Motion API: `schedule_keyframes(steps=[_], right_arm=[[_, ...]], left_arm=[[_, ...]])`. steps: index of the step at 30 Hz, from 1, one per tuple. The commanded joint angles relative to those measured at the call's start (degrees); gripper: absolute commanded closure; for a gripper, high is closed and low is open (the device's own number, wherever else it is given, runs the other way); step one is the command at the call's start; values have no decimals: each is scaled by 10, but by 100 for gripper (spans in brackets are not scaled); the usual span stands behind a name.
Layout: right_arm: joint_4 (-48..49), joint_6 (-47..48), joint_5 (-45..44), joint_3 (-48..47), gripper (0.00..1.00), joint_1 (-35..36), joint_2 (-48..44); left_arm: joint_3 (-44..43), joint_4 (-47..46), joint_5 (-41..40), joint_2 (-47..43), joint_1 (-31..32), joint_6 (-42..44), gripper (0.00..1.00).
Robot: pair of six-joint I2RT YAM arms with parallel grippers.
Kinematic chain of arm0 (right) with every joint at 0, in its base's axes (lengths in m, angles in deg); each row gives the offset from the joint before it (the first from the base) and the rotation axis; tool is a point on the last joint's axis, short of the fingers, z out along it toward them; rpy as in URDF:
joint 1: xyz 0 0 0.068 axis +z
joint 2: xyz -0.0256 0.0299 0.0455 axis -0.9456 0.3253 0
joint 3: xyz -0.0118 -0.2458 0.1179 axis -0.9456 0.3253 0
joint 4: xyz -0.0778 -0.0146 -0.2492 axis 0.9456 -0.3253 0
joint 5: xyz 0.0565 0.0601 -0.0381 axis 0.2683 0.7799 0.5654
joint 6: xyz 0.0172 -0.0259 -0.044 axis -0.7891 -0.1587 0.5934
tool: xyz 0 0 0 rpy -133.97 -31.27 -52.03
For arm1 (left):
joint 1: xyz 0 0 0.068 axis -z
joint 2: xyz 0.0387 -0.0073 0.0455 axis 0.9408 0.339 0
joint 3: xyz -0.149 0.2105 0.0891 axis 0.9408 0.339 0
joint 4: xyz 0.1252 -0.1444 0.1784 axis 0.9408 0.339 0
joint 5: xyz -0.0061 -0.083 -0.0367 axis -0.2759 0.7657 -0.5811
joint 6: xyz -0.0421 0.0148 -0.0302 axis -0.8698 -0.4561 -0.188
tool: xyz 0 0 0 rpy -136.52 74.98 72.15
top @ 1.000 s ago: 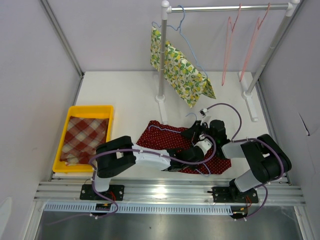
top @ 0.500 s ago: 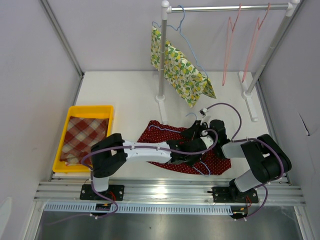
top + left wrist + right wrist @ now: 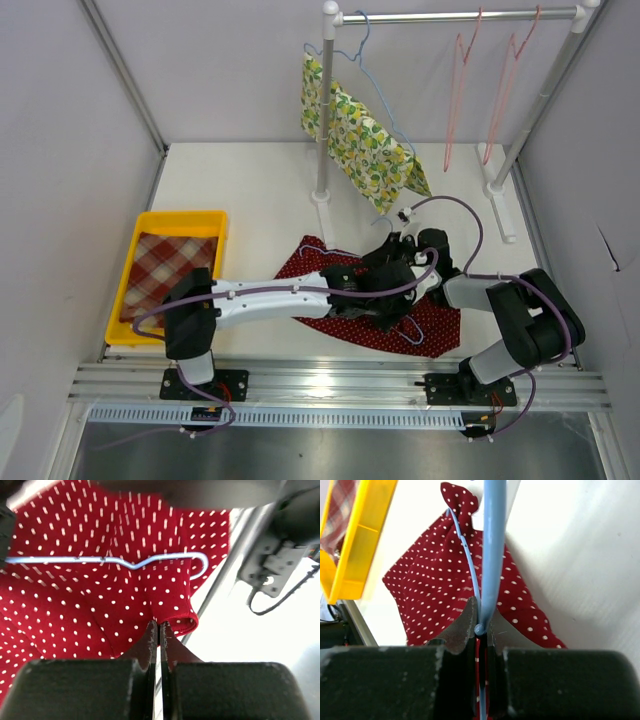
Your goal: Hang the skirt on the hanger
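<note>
The red white-dotted skirt (image 3: 440, 325) lies flat on the table in front of the arms. A light blue wire hanger (image 3: 408, 335) lies across it. In the left wrist view the hanger (image 3: 100, 559) crosses the skirt (image 3: 75, 610) with its bent end at the right. My left gripper (image 3: 385, 305) reaches over the cloth and is shut on the skirt's folded hem (image 3: 175, 620). My right gripper (image 3: 402, 265) sits just behind it, shut on the hanger's wire (image 3: 492, 555), and the skirt (image 3: 435, 585) spreads out beyond the jaws.
A yellow tray (image 3: 215, 220) with a plaid cloth (image 3: 165, 275) sits at the left. Behind stands a clothes rack (image 3: 322, 150) carrying a lemon-print garment (image 3: 365, 140) on a blue hanger and two pink hangers (image 3: 460, 90). Its right post (image 3: 500, 185) is near my right arm.
My left arm has lifted its gripper, and its jaws have closed on the skirt's hem. The skirt's edge has shifted slightly. The right gripper keeps hold of the hanger.
</note>
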Motion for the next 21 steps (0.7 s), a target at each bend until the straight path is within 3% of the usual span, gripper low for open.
schedule_keyframes(steps=[1,6,17,21], right_arm=[[-73,48,-79,-2,100,-7,-2],[-83,49,-92,-9,100,-10,4],[-91,43,-107,-14,100,-31,5],[-118,53,-127,-28,100,-32,-4]], left_arm=[[-46,37,42,-39,2,20,100],[-11,72,52,-64,2,18,100],[156,21,92,-122,-26,-22,100],[164,-13,120,-119,-38,-26,99]])
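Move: The left fingers, holding the skirt's edge up about 11 cm over the table, go to a bare table spot by the front edge, some 8 cm to their left and 4 cm back. The hanger's right end lies about 7 cm to their right, level with them and 10 cm below; the hanger's neck, in the right gripper, is roughly 19 cm ahead, neither left nor right, and 5 cm lower. From the right hand that spot is about 23 cm back, 8 cm left and 7 cm down. Keeping its pinch on the skirt's edge, the left hand draws it about 8 cm to the left and some 3 cm back, away from the hanger's right end, first rising a couple of centimetres and then sinking about 6 cm towards the table while the wrist turns only slightly, about 10 degrees. Meanwhile the right hand still grips the blue hanger at its neck and eases it a centimetre or so forward and to the right, with a small clockwise turn. ##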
